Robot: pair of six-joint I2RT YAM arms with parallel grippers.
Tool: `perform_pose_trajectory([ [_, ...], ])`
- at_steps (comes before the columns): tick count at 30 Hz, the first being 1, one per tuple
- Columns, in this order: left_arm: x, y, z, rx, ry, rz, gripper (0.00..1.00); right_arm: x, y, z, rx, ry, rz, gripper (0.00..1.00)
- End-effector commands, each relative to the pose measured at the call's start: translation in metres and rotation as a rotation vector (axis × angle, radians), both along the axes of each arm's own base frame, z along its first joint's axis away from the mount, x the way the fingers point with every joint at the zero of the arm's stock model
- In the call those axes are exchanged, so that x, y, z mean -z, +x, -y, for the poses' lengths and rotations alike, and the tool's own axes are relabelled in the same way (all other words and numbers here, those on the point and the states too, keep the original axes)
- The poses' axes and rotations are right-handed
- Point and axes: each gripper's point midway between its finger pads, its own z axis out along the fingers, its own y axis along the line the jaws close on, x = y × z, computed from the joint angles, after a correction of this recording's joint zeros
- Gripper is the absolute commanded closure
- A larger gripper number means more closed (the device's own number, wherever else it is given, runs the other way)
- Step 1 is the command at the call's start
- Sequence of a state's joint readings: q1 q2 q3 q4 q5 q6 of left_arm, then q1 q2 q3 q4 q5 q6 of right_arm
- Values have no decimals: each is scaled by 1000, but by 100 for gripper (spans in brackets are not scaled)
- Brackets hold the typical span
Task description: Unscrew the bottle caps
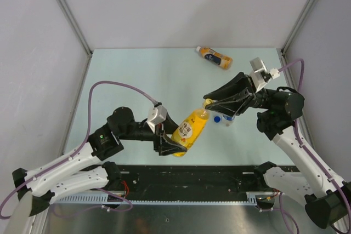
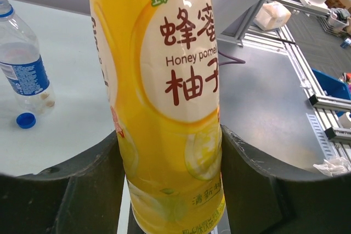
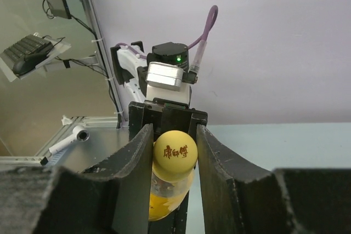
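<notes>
The yellow bottle (image 1: 189, 127) hangs tilted above the table, and my left gripper (image 1: 167, 143) is shut on its lower body (image 2: 164, 91). My right gripper (image 1: 207, 102) is shut on its yellow cap (image 3: 174, 153), a finger pressing each side. The clear bottle (image 2: 24, 64) with a blue label lies on the table, its blue cap (image 2: 26, 120) loose beside it; in the top view the right gripper partly hides this bottle (image 1: 226, 120). The orange bottle (image 1: 215, 57) lies at the back with its white cap (image 1: 198, 49) on.
Grey walls enclose the pale table (image 1: 137, 80) on three sides. A black rail (image 1: 186, 176) with the arm bases runs along the near edge. Purple cables (image 1: 109, 86) loop over both arms.
</notes>
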State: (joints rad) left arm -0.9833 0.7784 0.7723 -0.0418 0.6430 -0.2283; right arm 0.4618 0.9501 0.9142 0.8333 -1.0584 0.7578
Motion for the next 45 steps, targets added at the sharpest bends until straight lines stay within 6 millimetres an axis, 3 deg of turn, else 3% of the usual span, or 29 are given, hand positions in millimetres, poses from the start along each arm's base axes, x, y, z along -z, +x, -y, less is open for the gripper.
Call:
perform_pose_trajectory([
  [1, -58, -16, -6, 96, -216, 172, 100, 15, 29, 3, 93, -17, -102, 99],
  [3, -55, -10, -6, 71, -207, 166, 100, 10, 36, 8, 134, 7, -128, 92],
  [4, -53, -7, -6, 58, -201, 163, 100, 7, 38, 11, 153, 20, -137, 83],
  [10, -42, 5, -3, 13, -160, 141, 100, -9, 43, 25, 261, 86, -143, 18],
  [13, -37, 10, -1, -1, -138, 135, 100, -15, 42, 31, 307, 111, -143, 3],
  [24, -26, 49, -7, -230, -53, 124, 100, -27, 41, 43, 385, 174, -172, 1],
  [32, -4, 90, -17, -469, 38, 97, 100, -20, 65, 45, 494, 189, -311, 1],
  [37, 10, 118, -34, -695, 95, 91, 100, -9, 84, 44, 589, 148, -403, 1],
  [45, 36, 136, -46, -913, 224, 121, 100, 3, 100, 30, 649, 98, -482, 1],
])
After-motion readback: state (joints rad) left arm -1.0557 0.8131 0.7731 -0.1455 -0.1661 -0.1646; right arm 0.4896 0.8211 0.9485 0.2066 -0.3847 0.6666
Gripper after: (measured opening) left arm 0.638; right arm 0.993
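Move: The right hand already has the yellow bottle's cap between its fingers. The left hand grips the lower body, and from there the cap lies roughly 6 cm ahead, 9 cm to the right and 12 cm higher. Below the right hand, the loose blue cap lies on the table about 15 cm ahead, 6 cm right and 33 cm down; the water bottle stands about 13 cm ahead, 11 cm right, its middle some 23 cm lower. Forward go both hands: the right edges ahead about 3 cm, opens wide to let go of the yellow bottle's cap, backs off to the right with a slight rise, then goes on forward and down, turning clockwise and tipping down some 30 degrees. The left keeps its grip and, after a near-pause, carries the bottle about 11 cm forward and a little down, swinging about 40 degrees counter-clockwise. ##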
